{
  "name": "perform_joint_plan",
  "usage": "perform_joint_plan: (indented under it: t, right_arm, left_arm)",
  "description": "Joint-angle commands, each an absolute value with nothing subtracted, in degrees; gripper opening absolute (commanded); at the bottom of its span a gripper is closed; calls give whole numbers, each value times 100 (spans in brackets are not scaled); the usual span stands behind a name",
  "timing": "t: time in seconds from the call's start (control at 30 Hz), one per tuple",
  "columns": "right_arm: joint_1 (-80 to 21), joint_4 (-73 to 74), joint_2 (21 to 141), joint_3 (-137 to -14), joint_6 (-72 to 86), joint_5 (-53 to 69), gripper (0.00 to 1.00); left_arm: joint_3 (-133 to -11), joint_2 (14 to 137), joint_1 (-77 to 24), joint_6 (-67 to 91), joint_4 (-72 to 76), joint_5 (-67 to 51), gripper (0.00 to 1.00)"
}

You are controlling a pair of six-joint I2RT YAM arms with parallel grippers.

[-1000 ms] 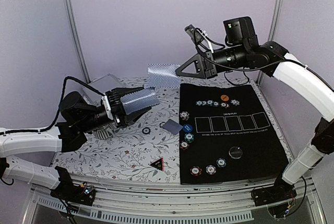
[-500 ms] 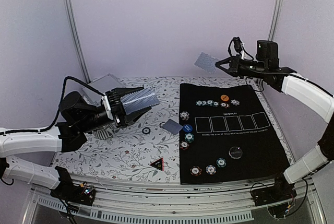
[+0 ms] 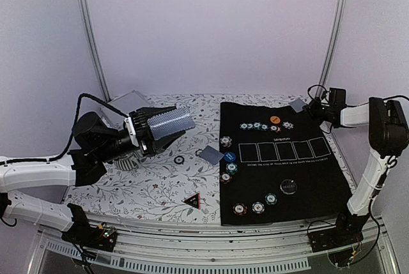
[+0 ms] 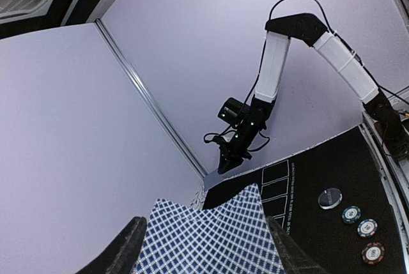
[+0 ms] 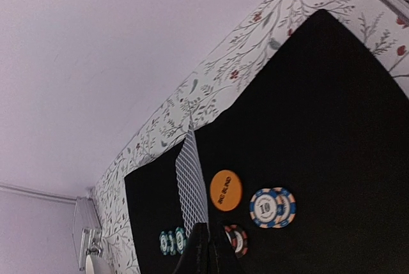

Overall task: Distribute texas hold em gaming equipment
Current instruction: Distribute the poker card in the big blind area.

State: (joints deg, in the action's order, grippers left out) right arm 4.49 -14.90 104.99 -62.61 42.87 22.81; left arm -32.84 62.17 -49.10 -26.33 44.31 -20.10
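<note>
My left gripper [image 3: 171,127] hangs above the flowered cloth, holding a stack of blue-checked playing cards [image 3: 167,122]. In the left wrist view the cards [image 4: 211,235] fill the gap between both fingers [image 4: 124,251]. My right gripper [image 3: 308,107] is at the mat's back right corner, shut on a single card [image 3: 297,104]. The right wrist view shows that card [image 5: 190,181] edge-on beside the orange chip [image 5: 225,190]. Poker chips [image 3: 255,126] lie in groups on the black mat [image 3: 319,184], with a blue button [image 3: 229,156], a black disc [image 3: 289,186] and one loose card [image 3: 209,154].
A silver case [image 3: 131,100] stands at the back left behind my left arm. A small dark chip [image 3: 179,159] and a red triangle marker [image 3: 192,201] lie on the flowered cloth. Metal frame posts [image 3: 89,38] rise at the back corners.
My right arm swung from the back middle to the right and came down with its card to the mat's back right corner. The left arm and its cards stayed still.
</note>
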Motion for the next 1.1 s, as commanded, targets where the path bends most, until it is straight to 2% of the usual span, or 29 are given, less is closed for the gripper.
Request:
perform_joint_plan:
  t: [0.0,0.23,0.53,0.57,0.63,0.73,0.9,0.97,1.07]
  right_arm:
    - [603,-1811,10984,-6444,4587,1785,1]
    - [710,-1812,11252,-6281,4857,1211,1]
    - [870,-1819,11504,-6202,5084,1478,2]
    - [873,-1812,11463,-6178,5066,1499,5]
    - [879,-1794,11305,-6081,5047,1494,32]
    - [876,-1727,10791,-5819,4975,1369,56]
    - [866,-1707,9417,-5003,4746,600,80]
    - [805,-1639,8851,-4874,4433,394,98]
    - [448,-1434,8178,-4970,3461,310,99]
  left_arm:
    - [-3287,6196,-4880,-2619,4663,-1995,56]
    - [-3291,6203,-4876,-2615,4667,-2004,56]
    - [-3287,6179,-4873,-2610,4661,-2007,56]
    - [-3287,6179,-4875,-2611,4664,-2011,56]
    - [-3287,6174,-4873,-2609,4672,-2013,56]
    - [-3296,6166,-4877,-2603,4663,-2022,56]
    - [-3305,6154,-4885,-2580,4655,-2052,56]
    - [-3305,6152,-4886,-2574,4650,-2070,56]
    - [-3315,6153,-4882,-2555,4659,-2104,56]
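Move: The right gripper still holds the card. The bare patch of mat it is bound for lies about 6 cm to its right, 2 cm ahead and 13 cm below. The blue-and-orange 10 chips lie almost straight beneath, 1 cm left. The orange big blind button is 8 cm left and 3 cm ahead, with the red chips 7 cm left and 3 cm back. From the left gripper, the patch is roughly 57 cm right, 35 cm ahead and 33 cm below. Lower the right gripper about 8 cm while carrying the card some 6 cm right to the bare mat beyond the 10 chips, turning the wrist about 15 degrees clockwise and tipping it slightly further down. At the low point open the fingers wide to let go of the card, then draw back about 6 cm and rise some 10 cm clear, levelling the wrist again. ##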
